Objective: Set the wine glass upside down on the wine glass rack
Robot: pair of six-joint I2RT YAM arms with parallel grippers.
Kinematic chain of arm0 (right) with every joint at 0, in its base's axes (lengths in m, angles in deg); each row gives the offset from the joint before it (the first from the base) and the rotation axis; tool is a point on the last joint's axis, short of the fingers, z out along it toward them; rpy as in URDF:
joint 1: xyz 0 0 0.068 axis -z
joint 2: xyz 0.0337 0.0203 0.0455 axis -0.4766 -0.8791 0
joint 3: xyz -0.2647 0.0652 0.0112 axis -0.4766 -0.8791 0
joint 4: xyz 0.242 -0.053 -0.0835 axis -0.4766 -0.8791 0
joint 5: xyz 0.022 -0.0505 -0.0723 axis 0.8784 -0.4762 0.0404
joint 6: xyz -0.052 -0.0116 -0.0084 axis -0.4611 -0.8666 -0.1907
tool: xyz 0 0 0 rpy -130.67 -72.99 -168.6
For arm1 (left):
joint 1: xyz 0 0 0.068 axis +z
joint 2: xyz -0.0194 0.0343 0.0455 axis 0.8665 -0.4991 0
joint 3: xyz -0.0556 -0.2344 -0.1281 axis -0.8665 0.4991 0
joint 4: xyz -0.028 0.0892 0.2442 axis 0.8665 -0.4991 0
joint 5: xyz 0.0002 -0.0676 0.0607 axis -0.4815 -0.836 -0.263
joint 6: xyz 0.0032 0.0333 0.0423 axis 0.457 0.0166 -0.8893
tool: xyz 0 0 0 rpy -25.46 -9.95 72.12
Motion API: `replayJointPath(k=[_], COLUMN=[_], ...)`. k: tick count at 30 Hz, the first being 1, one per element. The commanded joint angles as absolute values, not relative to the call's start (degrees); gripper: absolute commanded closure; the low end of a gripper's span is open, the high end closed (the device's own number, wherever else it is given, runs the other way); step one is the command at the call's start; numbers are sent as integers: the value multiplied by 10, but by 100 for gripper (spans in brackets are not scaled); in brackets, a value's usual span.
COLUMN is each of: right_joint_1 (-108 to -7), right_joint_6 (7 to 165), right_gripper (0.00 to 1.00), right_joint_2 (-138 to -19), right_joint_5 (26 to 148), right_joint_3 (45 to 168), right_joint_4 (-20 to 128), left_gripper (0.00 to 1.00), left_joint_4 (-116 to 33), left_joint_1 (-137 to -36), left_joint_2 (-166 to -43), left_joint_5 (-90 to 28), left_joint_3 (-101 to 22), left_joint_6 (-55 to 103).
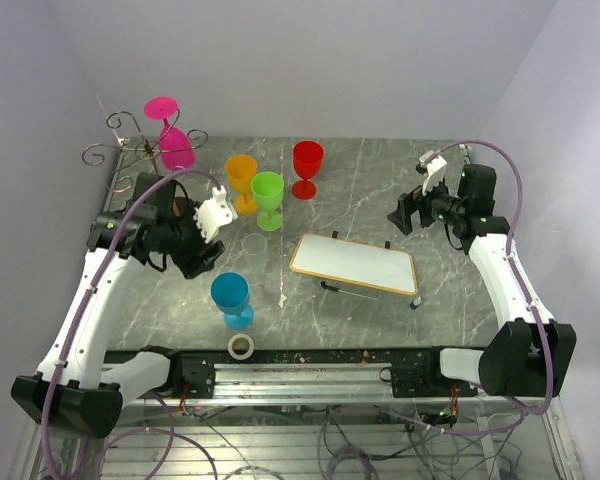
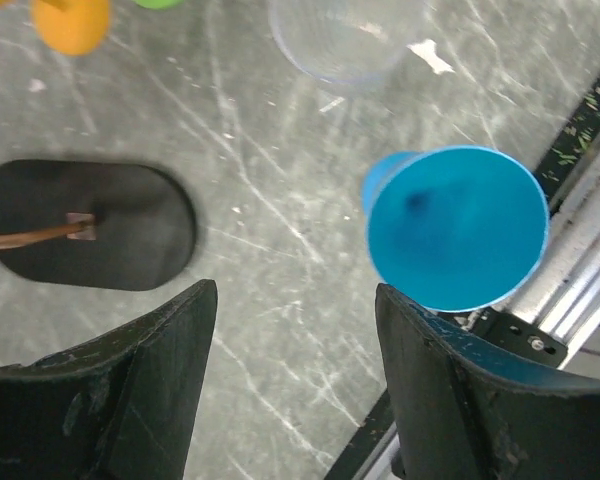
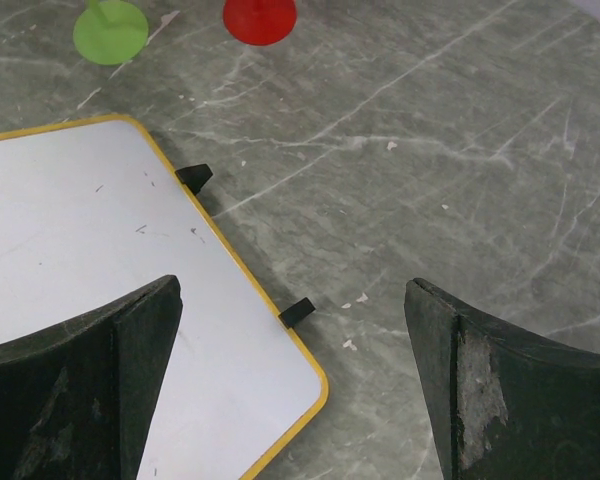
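Observation:
The wine glass rack (image 1: 120, 150) stands at the back left, and a pink wine glass (image 1: 172, 135) hangs upside down on it. Its black oval base (image 2: 90, 225) shows in the left wrist view. Blue (image 1: 231, 298), orange (image 1: 242, 180), green (image 1: 268, 197) and red (image 1: 307, 165) wine glasses stand upright on the table. My left gripper (image 1: 202, 260) hangs open and empty between the rack base and the blue glass (image 2: 455, 225); its midpoint (image 2: 295, 300) is over bare table. My right gripper (image 1: 402, 214) is open and empty at the right, its midpoint (image 3: 292, 295) above the corner of a board.
A white board with a yellow rim (image 1: 355, 264) lies mid-table, also in the right wrist view (image 3: 90, 270). A clear cup (image 1: 254, 247) stands behind the blue glass. A tape roll (image 1: 241, 346) lies by the front rail (image 1: 300, 372).

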State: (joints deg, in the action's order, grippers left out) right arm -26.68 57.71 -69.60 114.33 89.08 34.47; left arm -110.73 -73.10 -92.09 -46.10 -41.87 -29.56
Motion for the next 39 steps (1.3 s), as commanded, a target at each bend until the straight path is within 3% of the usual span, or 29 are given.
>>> replayJointPath(k=[1, 9, 14, 19, 23, 32, 39], right_joint_1=[-247, -219, -211, -207, -205, -196, -196], right_joint_6=[589, 595, 597, 598, 599, 598, 575], right_gripper=[7, 6, 6, 6, 6, 6, 6], right_joint_2=[-684, -683, -685, -687, -687, -684, -686], right_joint_5=[1174, 1192, 1197, 1197, 1198, 1190, 1163], right_joint_3=[885, 883, 884, 884, 884, 867, 912], right_joint_4=[361, 367, 370, 371, 373, 377, 334], left_gripper=[26, 29, 36, 48, 65, 93, 93], left_joint_4=[-1107, -1063, -1033, -1008, -1024, -1090, -1171], left_joint_1=[-743, -767, -786, -799, -803, -804, -804], left_joint_2=[-896, -920, -930, -932, -933, -900, -880], left_joint_5=[-508, -514, -523, -508, -499, -451, -410], left_joint_3=[-370, -306, -281, -260, -260, -294, -367], left_joint_6=[-314, -314, -299, -291, -298, -341, -346])
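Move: The blue wine glass stands upright some 6 cm back and 5 cm to the right of the left hand, its middle about 15 cm below it. The tape roll lies roughly 8 cm nearer the base than the glass. The clear cup is about 4 cm ahead of the left hand and 10 cm to its right, and the rack's black foot some 15 cm ahead and 6 cm left. From the right hand the blue glass is about 20 cm back and 38 cm left. Down about 8 cm onto the blue glass, easing back and to the right some 3 cm each and tilting around 10 degrees, the left hand shuts its open fingers on the rim wall's far side and pinches it, then rises about 2.5 cm and drifts left nearly 2 cm with its hold kept. The empty, open right hand shifts about 3 cm right. ##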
